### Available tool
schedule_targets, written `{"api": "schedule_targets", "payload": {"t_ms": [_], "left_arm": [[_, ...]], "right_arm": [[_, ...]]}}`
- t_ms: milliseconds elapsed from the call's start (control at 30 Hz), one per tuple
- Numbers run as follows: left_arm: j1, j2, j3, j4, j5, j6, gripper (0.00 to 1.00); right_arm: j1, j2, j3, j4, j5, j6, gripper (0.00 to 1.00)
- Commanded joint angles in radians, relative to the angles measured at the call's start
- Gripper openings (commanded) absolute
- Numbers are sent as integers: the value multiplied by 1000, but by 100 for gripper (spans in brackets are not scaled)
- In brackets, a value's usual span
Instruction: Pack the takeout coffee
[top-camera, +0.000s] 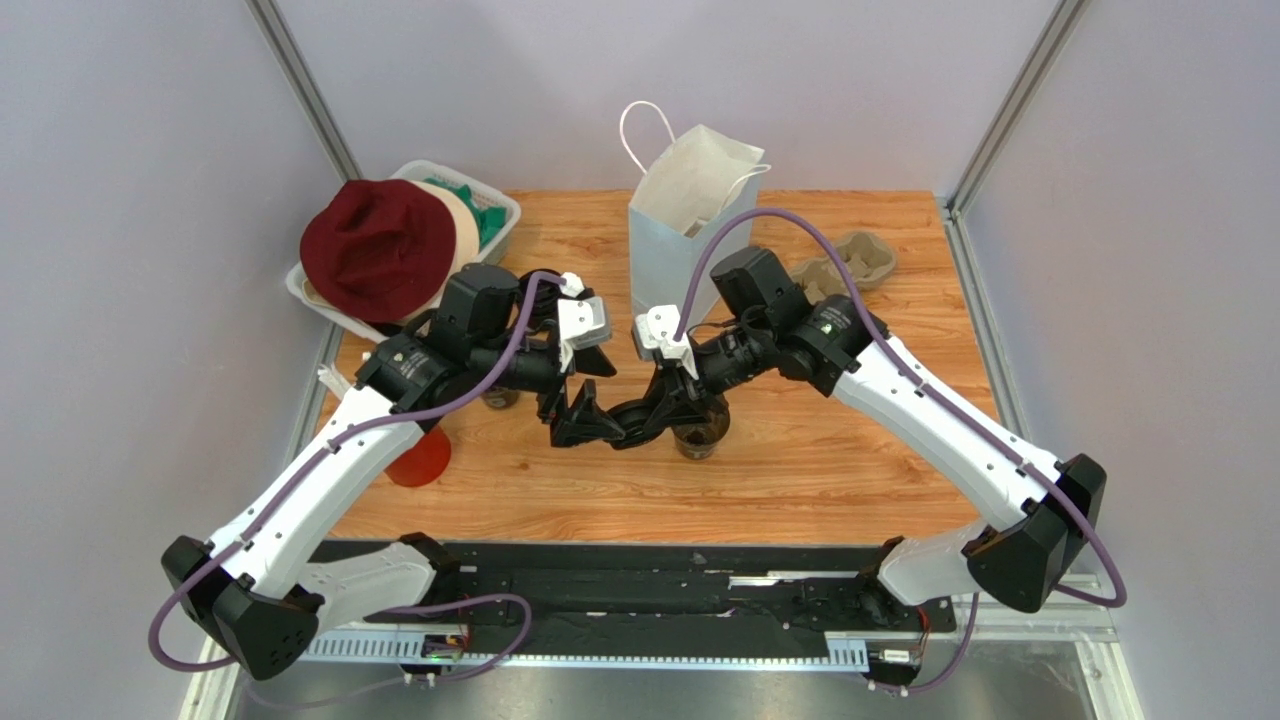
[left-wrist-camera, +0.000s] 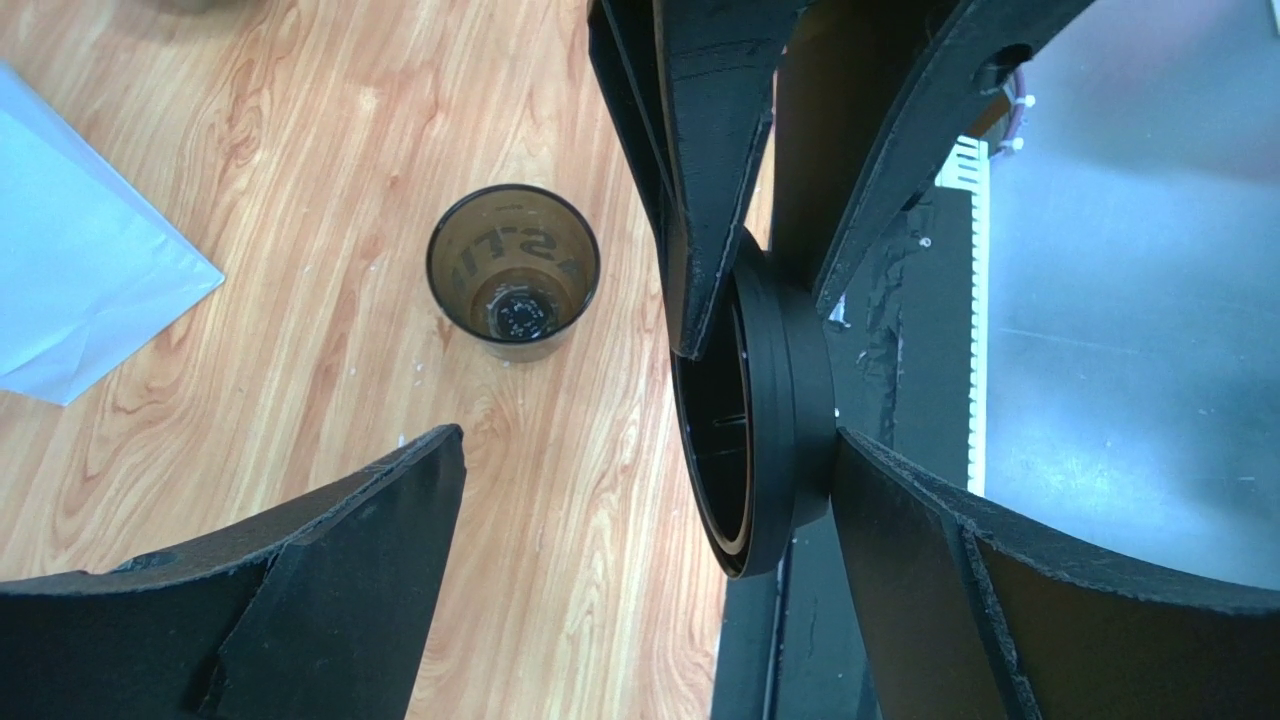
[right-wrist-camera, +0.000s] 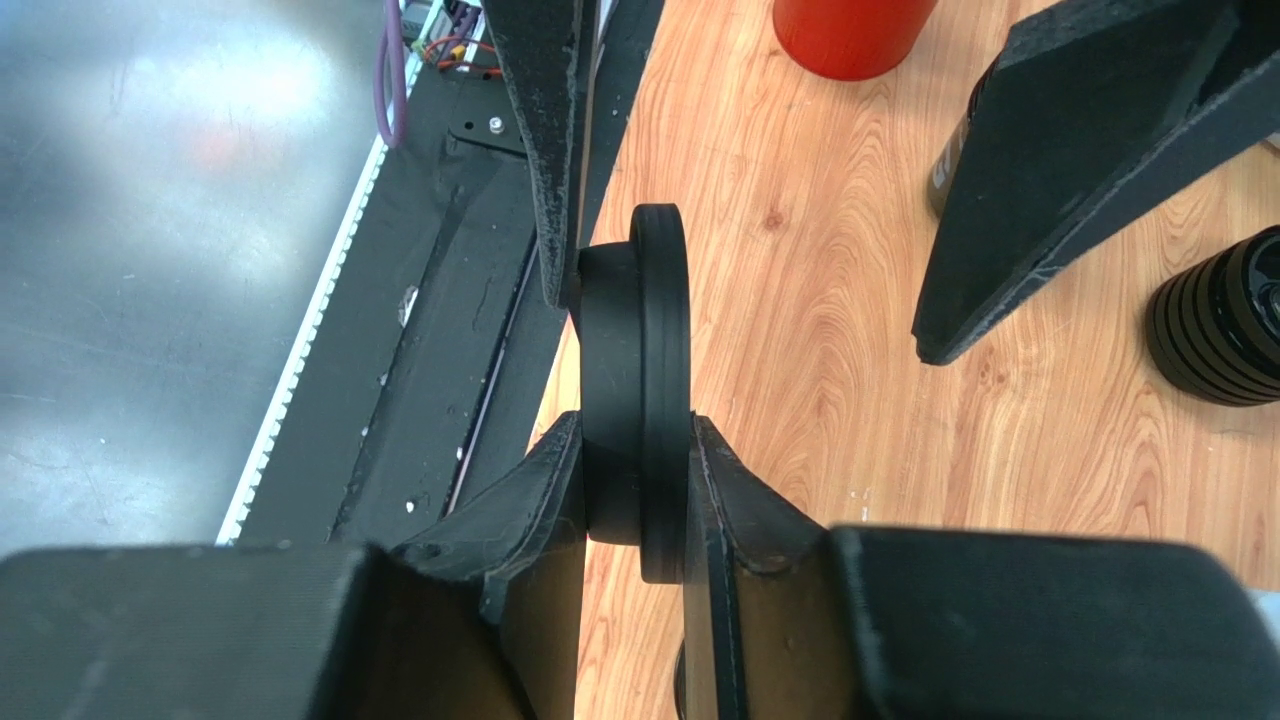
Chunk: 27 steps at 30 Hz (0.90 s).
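Observation:
The takeout coffee cup (left-wrist-camera: 514, 273), small, dark and lidless, stands upright on the wooden table; from above it (top-camera: 700, 437) is partly hidden under the right gripper. My right gripper (right-wrist-camera: 637, 444) is shut on a black round lid (right-wrist-camera: 649, 323), held on edge above the table's near edge. My left gripper (left-wrist-camera: 646, 450) is open, its fingers straddling that lid (left-wrist-camera: 759, 435); one finger (left-wrist-camera: 962, 570) is at the lid's back, the other (left-wrist-camera: 316, 585) stands well apart. In the top view the two grippers (top-camera: 583, 416) (top-camera: 649, 420) meet at mid-table.
A pale-blue paper bag (top-camera: 684, 225) stands open at the back. A grey pulp tray (top-camera: 846, 267) lies to its right. A red cup (top-camera: 421, 458) sits under the left arm, near a stack of black lids (right-wrist-camera: 1225, 323). A maroon hat (top-camera: 379, 248) covers a white bin (top-camera: 496, 218).

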Motion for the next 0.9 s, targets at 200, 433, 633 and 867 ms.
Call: {"api": "schedule_targets", "payload": {"t_ms": [200,433,633,867], "left_arm": [[6,33,17,48,80,-43,99],[5,59,26,49,95,-46,97],[5,75,28,48,103,-48,88],[5,84,28,44,109,-45,74]], "right_arm": [[-4,19,23,90,-69,86,8],[-3,30,26,98,-65,92,8],[-1,44,36,103,-68,99,8],[7,49,43,101,-52,103,12]]}}
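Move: The black lid already stands on edge in the right gripper, its middle roughly 3 cm to that hand's left, 1 cm back and 1 cm below. From the open left hand the lid's middle is about 3 cm to the right, 2 cm back and 2 cm lower. From the left hand, the smoky cup stands some 11 cm right, 5 cm ahead and 18 cm below; the paper bag is about 11 cm right, 26 cm ahead and 13 cm lower. Rightwards and down, each by about 1 cm, the left hand eases over the lid, tipping a few degrees so its near-side finger reaches farther along the lid's back face, then begins closing from wide open. The right hand keeps its pinch and brings the lid about 1.5 cm left to meet it. ##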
